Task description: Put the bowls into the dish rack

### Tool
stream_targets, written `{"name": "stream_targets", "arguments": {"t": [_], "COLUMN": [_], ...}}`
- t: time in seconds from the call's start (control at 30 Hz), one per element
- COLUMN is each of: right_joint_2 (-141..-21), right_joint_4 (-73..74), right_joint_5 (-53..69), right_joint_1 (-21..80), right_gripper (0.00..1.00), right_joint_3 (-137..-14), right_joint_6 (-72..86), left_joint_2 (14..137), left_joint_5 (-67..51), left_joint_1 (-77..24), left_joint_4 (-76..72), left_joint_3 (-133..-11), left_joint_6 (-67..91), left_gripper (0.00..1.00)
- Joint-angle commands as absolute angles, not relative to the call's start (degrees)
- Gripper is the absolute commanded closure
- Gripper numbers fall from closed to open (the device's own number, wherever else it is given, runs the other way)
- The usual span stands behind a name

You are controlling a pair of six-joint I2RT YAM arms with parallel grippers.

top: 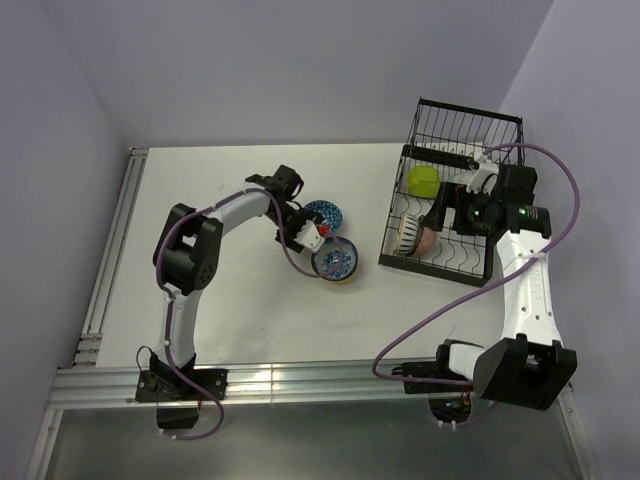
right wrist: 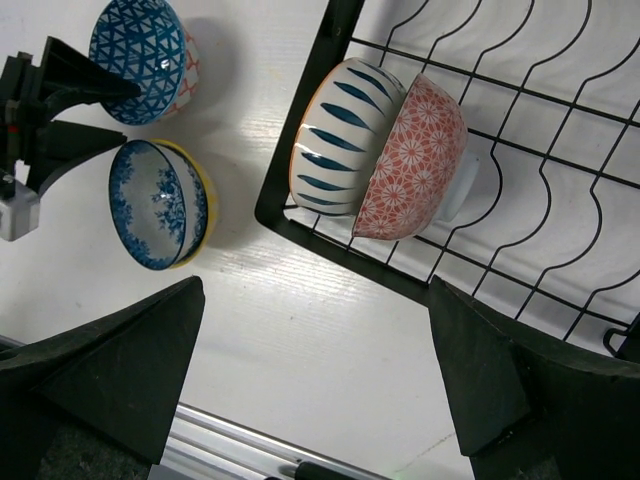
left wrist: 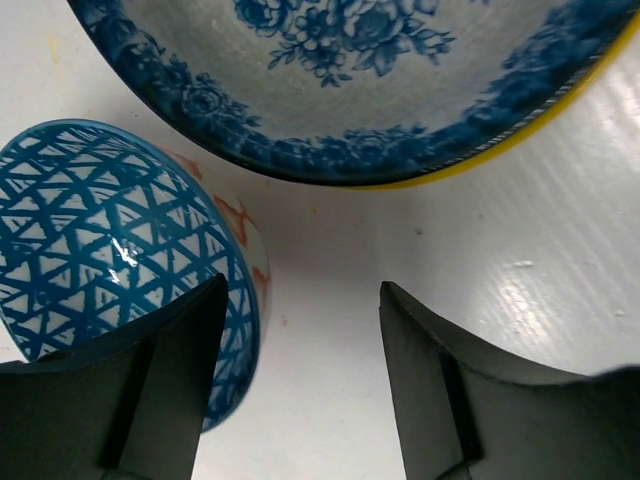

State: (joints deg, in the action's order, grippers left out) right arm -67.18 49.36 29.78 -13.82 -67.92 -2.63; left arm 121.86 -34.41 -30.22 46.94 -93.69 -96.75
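Two bowls stand on the white table. One is the blue triangle-patterned bowl (top: 325, 213) (left wrist: 110, 240) (right wrist: 140, 45). The other is the blue floral bowl with a yellow outside (top: 336, 260) (left wrist: 350, 80) (right wrist: 160, 205). My left gripper (top: 317, 235) (left wrist: 302, 290) is open and low between them. Its left finger stands over the triangle bowl's inside and its right finger outside the rim, touching nothing. The black wire dish rack (top: 430, 270) (right wrist: 328, 60) holds a striped bowl (right wrist: 340, 140), a red-patterned bowl (right wrist: 415, 160) and a green bowl (top: 423, 180). My right gripper (top: 437, 215) (right wrist: 320, 370) hovers open above the rack.
The rack's taller basket section (top: 470, 125) is at the far end. An aluminium rail (top: 110, 240) runs along the table's left edge, and another (top: 300, 380) along the near edge. A purple cable (top: 430, 320) loops from the right arm over the table.
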Motion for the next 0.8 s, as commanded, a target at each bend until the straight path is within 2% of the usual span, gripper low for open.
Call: {"name": "stream_targets", "arguments": {"t": [0.0, 0.33, 0.43, 0.5, 0.53, 0.6, 0.77], "right_joint_2": [-64.6, -65.5, -67.4, -67.7, -67.4, -66.4, -63.8], "right_joint_4": [49.4, 51.3, 53.1, 52.8, 51.7, 48.8, 44.0], "right_joint_5": [30.4, 36.9, 38.8, 40.2, 40.9, 42.1, 43.1], "right_joint_1": [-14.4, -17.5, -17.5, -17.6, -17.5, -17.5, -17.5], "right_gripper": [0.0, 0.0, 0.0, 0.0, 0.0, 0.0, 0.0], "right_joint_3": [-70.8, -72.0, -72.2, -71.1, -70.7, -68.6, -64.9], "right_joint_6": [-3.7, -5.7, -5.8, -5.5, -4.6, -3.2, 1.5], "left_joint_2": [123.0, 123.3, 123.1, 122.4, 122.1, 120.5, 115.4], "left_joint_5": [-33.4, -31.0, -30.1, -29.5, -28.7, -28.0, -29.1], "left_joint_1": [-31.1, -31.6, -31.6, -31.6, -31.6, -31.6, -30.2], "left_joint_4": [43.3, 39.3, 39.1, 38.1, 37.6, 36.8, 37.9], "left_joint_3": [-96.1, -94.4, -94.1, -93.2, -92.7, -91.5, -89.6], "left_joint_6": [-97.4, -95.7, -95.4, -94.5, -94.1, -92.2, -85.7], "left_gripper": [0.33, 0.63, 0.79, 0.85, 0.92, 1.0, 1.0]}}
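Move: The blue triangle-patterned bowl I'm after has its middle about 5 cm ahead of my left hand, 5 cm to its right and 2 cm below; its near rim is almost between the open fingers. The blue floral bowl stands about 5 cm back and 8 cm to the right of my left hand, 1 cm below. From my right hand the patterned bowl is roughly 13 cm ahead, 29 cm left and 20 cm below. My left hand slides forward about 3 cm, barely above the table, drifting a centimetre right as one finger goes inside the patterned bowl and the other stays outside. Meanwhile the fingers close and pinch its back-left rim; the fingertips swing forward a few degrees, and once the rim is gripped my hand just starts easing back left. ##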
